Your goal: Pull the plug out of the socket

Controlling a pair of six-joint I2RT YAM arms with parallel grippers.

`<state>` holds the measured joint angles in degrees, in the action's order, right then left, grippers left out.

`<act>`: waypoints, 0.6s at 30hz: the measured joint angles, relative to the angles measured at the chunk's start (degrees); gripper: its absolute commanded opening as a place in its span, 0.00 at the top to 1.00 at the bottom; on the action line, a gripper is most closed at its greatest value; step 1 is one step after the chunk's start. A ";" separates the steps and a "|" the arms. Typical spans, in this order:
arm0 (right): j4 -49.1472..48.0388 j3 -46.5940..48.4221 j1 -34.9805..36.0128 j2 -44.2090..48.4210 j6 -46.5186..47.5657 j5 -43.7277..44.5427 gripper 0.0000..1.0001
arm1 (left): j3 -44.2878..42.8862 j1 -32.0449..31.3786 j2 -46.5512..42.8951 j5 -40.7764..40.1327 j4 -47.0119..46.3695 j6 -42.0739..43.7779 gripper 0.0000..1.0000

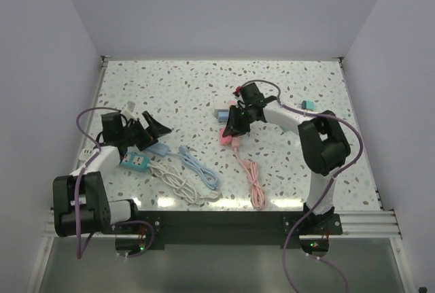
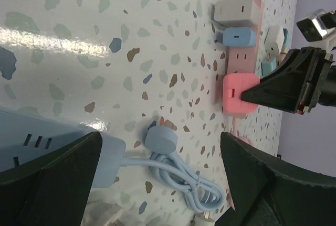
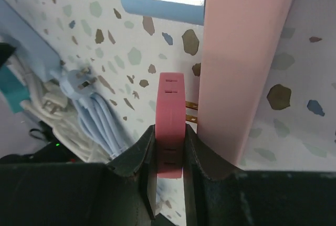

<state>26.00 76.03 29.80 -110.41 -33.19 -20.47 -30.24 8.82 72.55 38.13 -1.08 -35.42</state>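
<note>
The pink plug (image 3: 170, 126) sits in the end socket of a pink power strip (image 3: 239, 63), right where the strip's cord leaves. A short length of its brass prongs (image 3: 191, 111) shows between plug and strip. My right gripper (image 3: 169, 137) is shut on the plug, one finger pressed on each flat side. In the left wrist view the same plug (image 2: 236, 96) shows on the strip (image 2: 240, 58). From above, the right gripper (image 1: 233, 126) covers the middle of the strip (image 1: 225, 139). My left gripper (image 1: 151, 133) hangs open over a blue cable, holding nothing.
A grey plug (image 2: 236, 10) and a blue plug (image 2: 239, 37) fill the strip's far sockets. A blue power strip (image 2: 31, 142) with its coiled cable (image 1: 200, 170), a white cable (image 1: 177, 181) and a teal block (image 1: 134, 162) lie front left. The pink cord (image 1: 255, 187) runs toward the near edge.
</note>
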 measured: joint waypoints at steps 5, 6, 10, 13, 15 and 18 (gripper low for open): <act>-14.99 -7.61 -6.99 0.28 -6.29 -14.99 1.00 | -0.02 -2.19 2.29 0.39 -1.03 -0.02 0.00; -18.23 -8.81 -8.13 0.37 -7.89 -17.09 1.00 | -0.07 -2.49 2.47 0.52 -1.03 -0.02 0.00; -29.77 -11.37 -10.78 1.33 -14.84 -25.05 1.00 | -0.33 -2.93 2.58 0.66 -1.11 0.02 0.00; -35.91 -11.26 -11.65 3.17 -18.34 -29.83 1.00 | -0.63 -2.97 2.78 0.68 -1.07 0.09 0.00; -36.94 -10.23 -12.57 4.87 -19.08 -32.02 1.00 | -0.74 -2.97 2.97 0.68 -0.98 0.15 0.00; -24.52 -3.21 -14.99 6.97 -11.89 -28.33 1.00 | -0.81 -2.97 3.28 0.68 -0.96 0.57 0.00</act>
<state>1.48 72.82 14.81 -103.44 -45.08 -48.80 -31.05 5.85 75.83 38.81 -2.04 -34.85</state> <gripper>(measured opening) 0.228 0.997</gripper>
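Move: The right hand already grips the pink plug, prongs clear of the pink power strip, whose middle lies about 2 cm to its right, 3 cm ahead and 2 cm lower. The blue plug sits some 6 cm ahead and 2 cm left, and a loose teal plug some 18 cm right and 3 cm ahead. From the left hand, the pink plug is roughly level ahead, 21 cm right and 5 cm lower. The right hand keeps its grip and lifts the pink plug about 13 cm, also forward, fingers tilting up leftward. ##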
